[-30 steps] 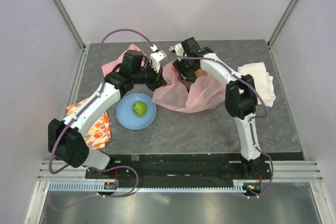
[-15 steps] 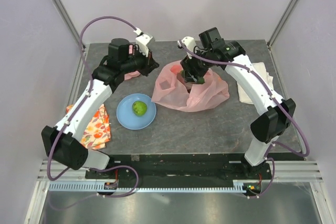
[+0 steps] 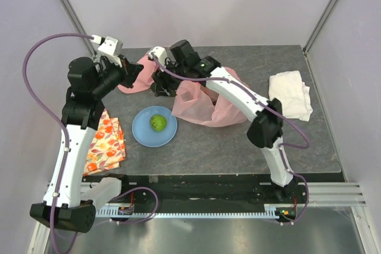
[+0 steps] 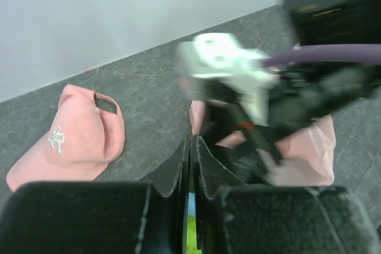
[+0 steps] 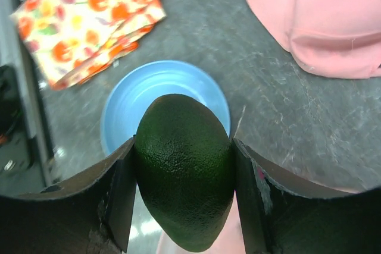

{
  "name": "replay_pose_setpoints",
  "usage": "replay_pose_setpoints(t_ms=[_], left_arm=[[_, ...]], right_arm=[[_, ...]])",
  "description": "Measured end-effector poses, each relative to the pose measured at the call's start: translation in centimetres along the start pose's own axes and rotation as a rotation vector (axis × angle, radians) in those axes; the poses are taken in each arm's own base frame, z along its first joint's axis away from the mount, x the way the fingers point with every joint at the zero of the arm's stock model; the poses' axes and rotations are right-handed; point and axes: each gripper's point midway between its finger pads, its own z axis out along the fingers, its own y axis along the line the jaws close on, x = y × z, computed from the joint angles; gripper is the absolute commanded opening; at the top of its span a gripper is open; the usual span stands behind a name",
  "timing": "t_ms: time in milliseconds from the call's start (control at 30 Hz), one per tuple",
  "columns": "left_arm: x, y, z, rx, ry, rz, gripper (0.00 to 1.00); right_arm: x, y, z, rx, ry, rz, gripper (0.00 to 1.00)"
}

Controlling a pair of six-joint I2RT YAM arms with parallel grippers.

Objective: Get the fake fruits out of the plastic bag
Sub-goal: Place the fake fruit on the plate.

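My right gripper [image 5: 183,147] is shut on a dark green avocado [image 5: 183,176], held well above the far rim of the blue plate [image 5: 128,96]. In the top view the right gripper [image 3: 159,86] hangs left of the pink plastic bag [image 3: 208,104], between cap and plate. A green round fruit [image 3: 158,123] lies on the blue plate [image 3: 141,134]. My left gripper [image 3: 132,71] is raised over the pink cap, away from the bag. Its jaws stand almost together with only a thin slit, and nothing is between the fingers [image 4: 178,165]. Whatever the bag still holds is hidden.
A pink cap [image 4: 71,141] lies at the back left of the table. A fruit-patterned cloth [image 3: 106,142] sits left of the plate, and a white folded cloth [image 3: 290,94] lies at the right. Grey walls and metal posts border the table.
The right arm swung left out of the bag's mouth, carrying the avocado toward the plate. The left arm pulled away from the bag, up and to the left over the cap.
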Motion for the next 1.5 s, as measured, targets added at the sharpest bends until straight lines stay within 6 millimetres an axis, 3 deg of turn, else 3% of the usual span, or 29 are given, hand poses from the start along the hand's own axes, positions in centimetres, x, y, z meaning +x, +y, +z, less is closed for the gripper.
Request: replay_pose_setpoints(t_ms=[67, 200, 400, 733, 1067, 1200, 1500], left_arm=[[0.0, 0.0, -1.0, -0.004, -0.013, -0.008, 0.11], [0.2, 0.2, -2.3, -0.006, -0.027, -0.036, 0.11], [1.7, 0.7, -2.8, -0.013, -0.006, -0.092, 0.11], [2.1, 0.3, -2.2, 0.026, -0.001, -0.140, 0.12], [3.7, 1.5, -1.3, 0.021, 0.037, -0.195, 0.12], [4.1, 1.6, -0.9, 0.030, 0.053, -0.211, 0.12], [4.2, 1.7, -0.5, 0.036, 0.055, -0.230, 0.12]], right_arm=[[1.1, -1.5, 2.7, 0.029, 0.013, 0.041, 0.55], [5.9, -4.3, 6.9, 0.141, 0.115, 0.128, 0.53], [9.8, -5.4, 9.8, 0.211, 0.197, 0.132, 0.53], [10.6, -2.8, 12.3, 0.173, 0.215, 0.100, 0.56], [13.4, -0.8, 16.4, 0.098, 0.241, 0.128, 0.62], [12.7, -0.5, 17.0, 0.076, 0.215, 0.140, 0.69], [11.4, 1.2, 17.5, 0.037, 0.181, 0.147, 0.68]])
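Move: The right hand holds the dark green avocado; the plate's middle lies about 8 cm to its left, 4 cm back and 22 cm below. The green fruit on the plate is some 6 cm left, 4 cm back and 20 cm down; the pink cap sits about 13 cm left and 15 cm ahead. From the left hand, the plate is roughly 5 cm right, 3 cm back and 36 cm below. The right hand lowers the gripped avocado about 19 cm and 10 left, over the plate; empty left sinks slightly. ##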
